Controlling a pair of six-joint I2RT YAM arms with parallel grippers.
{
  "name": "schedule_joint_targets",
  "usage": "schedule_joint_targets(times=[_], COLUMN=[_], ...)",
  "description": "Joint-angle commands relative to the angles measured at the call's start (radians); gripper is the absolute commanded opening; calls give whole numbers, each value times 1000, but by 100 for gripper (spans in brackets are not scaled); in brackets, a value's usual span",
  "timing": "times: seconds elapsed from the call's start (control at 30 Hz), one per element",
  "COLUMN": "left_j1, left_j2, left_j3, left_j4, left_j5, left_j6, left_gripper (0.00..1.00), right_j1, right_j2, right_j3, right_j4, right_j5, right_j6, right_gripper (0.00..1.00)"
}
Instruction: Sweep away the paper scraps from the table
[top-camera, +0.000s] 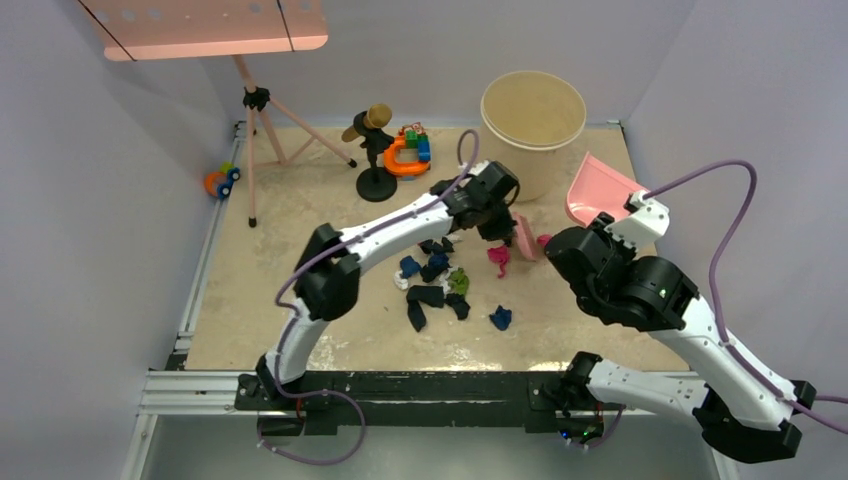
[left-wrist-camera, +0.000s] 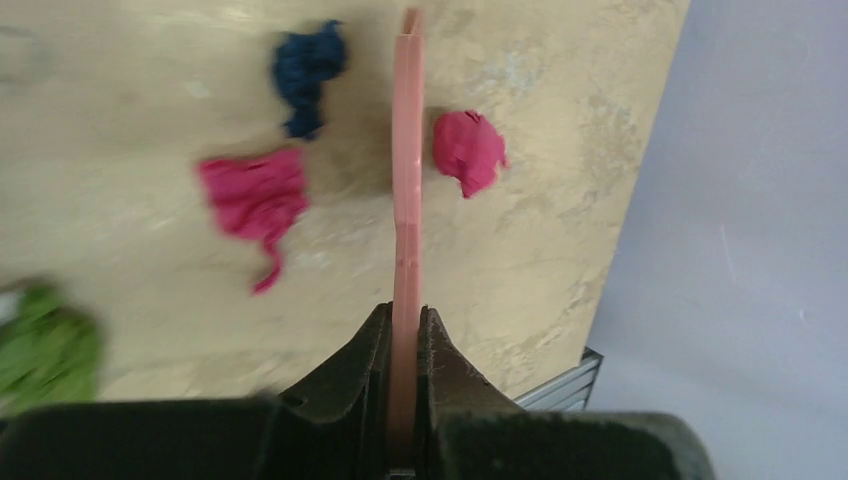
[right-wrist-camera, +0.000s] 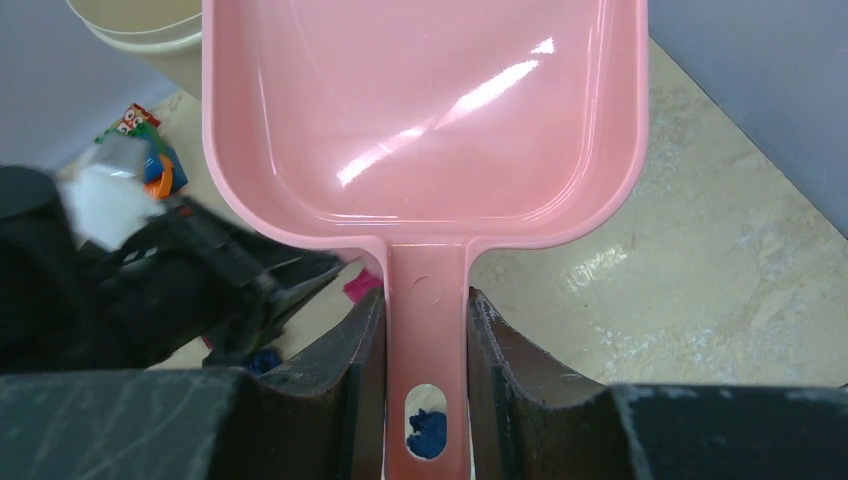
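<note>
Paper scraps (top-camera: 435, 275) in navy, blue and green lie bunched mid-table (top-camera: 300, 320), with a pink one (top-camera: 498, 258) and a blue one (top-camera: 501, 318) to their right. My left gripper (top-camera: 497, 222) (left-wrist-camera: 405, 315) is shut on the thin pink brush (top-camera: 524, 238) (left-wrist-camera: 407, 150), which points down at the table. In the left wrist view a pink scrap (left-wrist-camera: 255, 195) and a navy scrap (left-wrist-camera: 308, 75) lie left of the brush, and a red wad (left-wrist-camera: 468, 150) lies right of it. My right gripper (top-camera: 612, 215) (right-wrist-camera: 427, 300) is shut on the handle of the pink dustpan (top-camera: 598, 190) (right-wrist-camera: 420, 110).
A beige bucket (top-camera: 533, 115) stands at the back, just left of the dustpan. Toy blocks with an orange ring (top-camera: 408, 152), a black stand (top-camera: 375, 165) and a tripod (top-camera: 262, 130) occupy the back left. The table's metal edge (left-wrist-camera: 560, 385) is well away from the brush.
</note>
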Motion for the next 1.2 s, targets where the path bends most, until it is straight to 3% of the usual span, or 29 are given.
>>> schedule_joint_targets(times=[0.0,0.07,0.23,0.27,0.4,0.57,0.67,0.8,0.93,1.17], left_j1=[16,15,-4,-5,-4,-5,-3,15,38,65], left_j2=[-316,-398,-481,-500,-487,-215,-70,42,-28,-327], left_j3=[-268,-364,-313,-337,-440,-141,11,130,-10,-361], left_j4=[2,39,-186,-148,264,304,251,57,-48,-162], left_j5=[-151,-141,-235,-223,-12,176,137,59,-14,-188], left_j6=[117,110,99,105,165,171,163,132,95,156], left_gripper=[0,0,0,0,0,0,0,0,0,0], right_j1=[-5,-5,-5,-5,-5,-5,-6,-5,-5,-6], right_j2=[-15,-17,-17,-15,-10,-11,-26,-49,-51,0], right_j3=[-6,-6,7,6,1,-5,-17,-32,-59,-89], right_j4=[-20,-21,-30,-27,-12,-4,9,21,45,79], right_j5=[9,10,12,14,15,8,7,2,-11,-78], right_j6=[50,50,48,46,36,31,24,15,3,-9], right_gripper=[0,0,0,0,0,0,0,0,0,0])
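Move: The left hand holds the brush; the round pink scrap it goes for lies some 11 cm to its right, 5 cm ahead and 12 cm below. On the same table top, the twisted pink scrap is almost right under the hand, the small blue scrap about 6 cm ahead and 3 cm right, and the green scrap 10 cm left and 7 cm back. From the right hand, the round pink scrap is roughly 15 cm ahead, 2 cm left and 29 cm below. The brush ends up with its bristles against the two pink scraps, pushing leftward. To get there the left hand swings on left about 10 cm while rising 9 cm, crosses back right over the scraps, drops some 12 cm beyond the round one and strokes left again, still gripping the handle. The right hand keeps the dustpan raised, sinking only about 2 cm. ##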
